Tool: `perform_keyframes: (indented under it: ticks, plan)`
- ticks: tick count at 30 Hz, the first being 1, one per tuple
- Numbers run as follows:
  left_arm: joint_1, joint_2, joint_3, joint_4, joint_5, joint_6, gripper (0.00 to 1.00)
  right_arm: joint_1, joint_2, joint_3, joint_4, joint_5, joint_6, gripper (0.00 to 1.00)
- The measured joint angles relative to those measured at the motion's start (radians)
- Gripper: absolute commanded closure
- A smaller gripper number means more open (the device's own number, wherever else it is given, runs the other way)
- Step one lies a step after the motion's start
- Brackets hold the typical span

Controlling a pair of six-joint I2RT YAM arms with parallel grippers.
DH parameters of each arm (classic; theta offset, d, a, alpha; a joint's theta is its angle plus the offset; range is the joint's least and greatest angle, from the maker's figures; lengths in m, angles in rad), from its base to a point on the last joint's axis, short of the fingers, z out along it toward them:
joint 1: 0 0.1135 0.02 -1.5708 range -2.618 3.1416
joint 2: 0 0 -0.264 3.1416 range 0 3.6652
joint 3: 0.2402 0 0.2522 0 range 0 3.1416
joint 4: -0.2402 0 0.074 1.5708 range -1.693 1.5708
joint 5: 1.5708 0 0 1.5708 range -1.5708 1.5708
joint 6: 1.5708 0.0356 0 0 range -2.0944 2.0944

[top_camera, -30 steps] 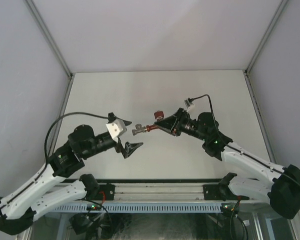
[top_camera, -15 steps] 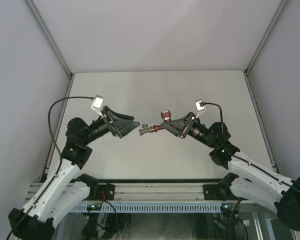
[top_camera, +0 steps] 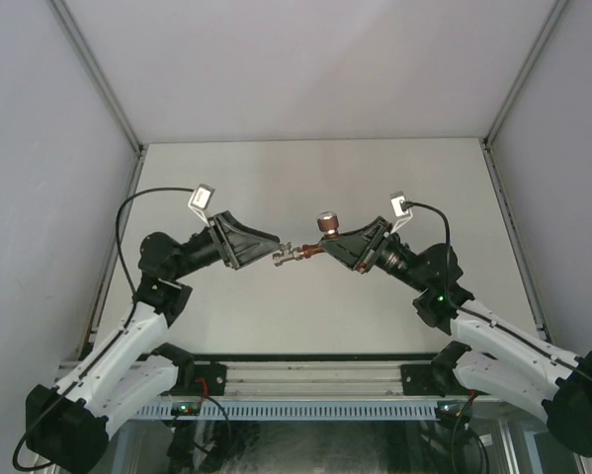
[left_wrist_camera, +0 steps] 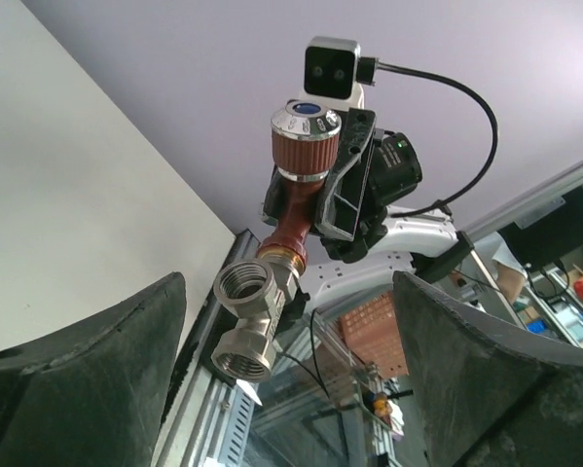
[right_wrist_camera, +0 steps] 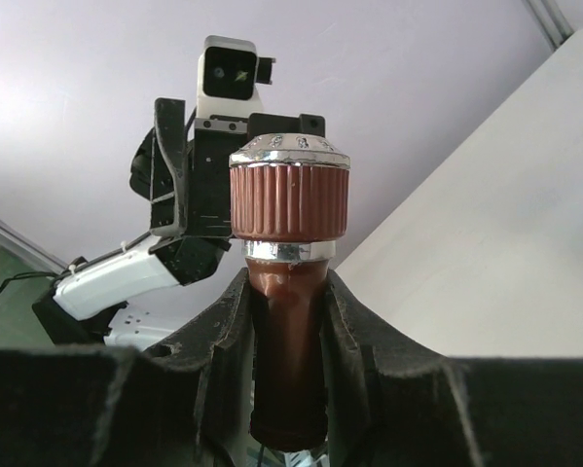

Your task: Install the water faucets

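Note:
The water faucet is held in the air above the table's middle: a red-brown body (top_camera: 318,247) with a ribbed knob (top_camera: 326,223) on top and a silver T fitting (top_camera: 289,257) at its left end. My right gripper (top_camera: 341,248) is shut on the body (right_wrist_camera: 289,341), below the knob (right_wrist_camera: 289,199). My left gripper (top_camera: 273,253) faces it from the left, open. In the left wrist view the fitting (left_wrist_camera: 248,316) hangs just beyond the left gripper (left_wrist_camera: 289,292), nearer the left finger (left_wrist_camera: 87,379), touching neither finger.
The white table (top_camera: 315,178) is boxed in by pale walls with metal corner posts (top_camera: 103,79). An aluminium rail (top_camera: 305,380) with both arm bases runs along the near edge. Each wrist camera's cable (top_camera: 142,202) loops above its arm.
Both wrists have rolled. My left gripper has moved right to the silver fitting and its jaws have narrowed slightly. The right gripper's hold is unchanged.

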Motion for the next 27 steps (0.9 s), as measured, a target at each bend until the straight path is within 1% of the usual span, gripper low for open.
perform_keyframes:
  ticks: [3,6,9,13,16,21,22,24,26,27]
  plan:
    - [-0.012,0.028,0.0,0.022,0.023,-0.01,0.12,0.0,0.014,0.0,0.021,-0.013,0.018,1.0]
    - [-0.022,0.043,0.0,0.031,0.035,-0.016,0.15,0.0,0.029,0.0,0.051,-0.023,0.039,1.0]
    - [-0.04,0.054,0.0,0.035,0.045,-0.016,0.25,0.0,0.041,0.0,0.074,-0.028,0.053,1.0]
    - [-0.071,0.072,0.0,0.039,0.067,-0.016,0.34,0.0,0.051,0.0,0.094,-0.029,0.066,1.0]
    - [-0.083,0.085,0.001,0.041,0.089,-0.015,0.48,0.0,0.055,0.0,0.102,-0.029,0.07,1.0]
    - [-0.084,0.088,0.001,0.06,0.104,-0.011,0.68,0.0,0.055,0.0,0.113,-0.029,0.082,1.0]
    - [-0.084,0.088,0.001,0.064,0.106,-0.009,0.74,0.0,0.055,0.0,0.116,-0.03,0.086,1.0]
    - [-0.084,0.087,0.001,0.075,0.112,-0.007,0.88,0.0,0.055,0.0,0.121,-0.032,0.098,1.0]
    - [-0.084,0.087,0.001,0.084,0.113,0.004,0.97,0.0,0.055,0.0,0.124,-0.035,0.109,1.0]
    - [-0.084,0.087,0.001,0.089,0.115,0.01,0.99,0.0,0.055,0.0,0.123,-0.037,0.117,1.0]
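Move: The metal fitting on the faucet's end lies roughly 3 cm back, 2 cm right and 2 cm below the open left hand. The faucet's red knob is about 10 cm to the right of that hand, 4 cm ahead and some 3 cm higher. From the right hand, which already grips the faucet body, the fitting is about 8 cm left, 2 cm back and roughly level. Left hand goes back and right some 3.5 cm, turns slightly clockwise, and pinches the metal fitting. ##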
